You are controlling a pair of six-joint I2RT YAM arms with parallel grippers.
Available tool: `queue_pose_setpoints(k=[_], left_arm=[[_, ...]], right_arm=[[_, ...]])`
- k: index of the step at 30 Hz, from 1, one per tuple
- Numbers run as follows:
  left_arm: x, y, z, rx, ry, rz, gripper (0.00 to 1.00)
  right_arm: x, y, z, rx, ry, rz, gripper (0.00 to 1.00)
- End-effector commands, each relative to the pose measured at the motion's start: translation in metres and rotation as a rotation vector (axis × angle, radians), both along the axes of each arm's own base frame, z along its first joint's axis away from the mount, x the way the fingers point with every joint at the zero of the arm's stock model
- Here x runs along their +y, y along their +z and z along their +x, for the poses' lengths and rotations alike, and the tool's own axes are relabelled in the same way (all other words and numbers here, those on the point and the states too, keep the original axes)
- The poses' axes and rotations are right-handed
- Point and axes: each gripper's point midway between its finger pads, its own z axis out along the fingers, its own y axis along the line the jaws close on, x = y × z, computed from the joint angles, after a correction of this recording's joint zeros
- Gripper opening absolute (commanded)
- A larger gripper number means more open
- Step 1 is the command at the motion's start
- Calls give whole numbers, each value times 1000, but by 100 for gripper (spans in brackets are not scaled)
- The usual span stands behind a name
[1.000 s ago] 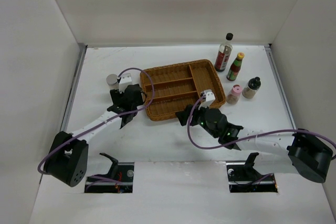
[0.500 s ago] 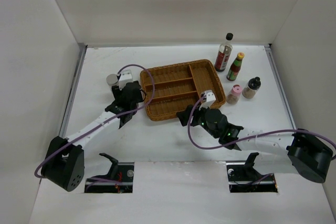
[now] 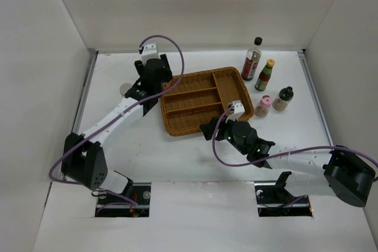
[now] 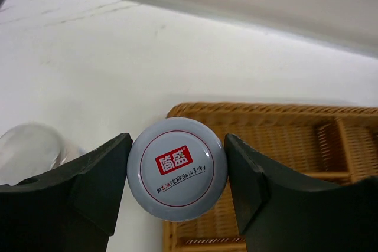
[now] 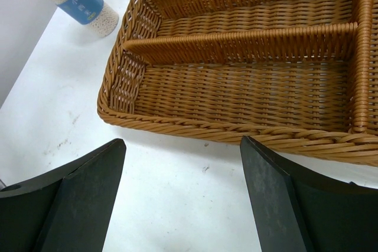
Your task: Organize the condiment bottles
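Note:
My left gripper point(image 4: 177, 143) is shut on a jar with a grey lid point(image 4: 177, 168) bearing a red logo, held over the wicker tray's point(image 4: 283, 140) left rim. From above, the left gripper point(image 3: 143, 91) hangs by the tray's far left corner. A blue-labelled jar of pale grains point(image 5: 77, 1) shows beside that rim, its lid cut off; I cannot tell if it is the held one. My right gripper point(image 5: 183, 143) stands open and empty just before the tray's near rim point(image 5: 236, 128). Right of the tray stand a tall dark red bottle point(image 3: 251, 60), a yellow-capped sauce point(image 3: 265, 75), a black-topped shaker point(image 3: 284, 98) and a pink-topped shaker point(image 3: 263, 106).
A pale round-topped container point(image 3: 124, 88) stands on the table left of the tray, close to the left fingers point(image 4: 88, 175). The tray's point(image 3: 183, 131) compartments hold nothing. White walls close in the table on the left, back and right.
The left gripper closed on the jar and the left arm rose and swung toward the far side of the tray. The right arm has hardly moved.

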Motion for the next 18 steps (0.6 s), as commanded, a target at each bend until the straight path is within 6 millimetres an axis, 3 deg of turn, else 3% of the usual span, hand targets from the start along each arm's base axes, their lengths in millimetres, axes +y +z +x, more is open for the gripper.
queue_pose_setpoints(k=[1, 8, 12, 18], left_arm=[[-25, 58, 37, -153, -66, -82, 31], [-45, 26, 81, -88, -90, -41, 31], [-45, 7, 90, -59, -81, -21, 32], [-50, -42, 94, 22, -88, 13, 32]], right_arm=[[-1, 24, 3, -51, -6, 83, 85], [-9, 28, 5, -62, -24, 96, 85], [-12, 25, 8, -58, -34, 91, 86], [-12, 24, 8, -57, -36, 86, 86]])
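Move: The silver-lidded condiment bottle is already in the left hand; the place it is taken to, the left end of the basket's far compartment, lies about 7 cm ahead, 5 cm right and 17 cm below. The left end of the middle compartment is level with the hand, 6 cm right; the bead jar stands 12 cm left and about 1 cm back. From the right hand, that far-left spot is some 19 cm ahead and 15 cm left. The silver-lidded bottle, still pinched in the left fingers, is carried some 7 cm forward and 4 cm right over the basket's far-left corner, then lowered about 10 cm towards the far compartment. The fingers tip down some 10 degrees on the way and keep their hold, the descent slowing towards the end. ##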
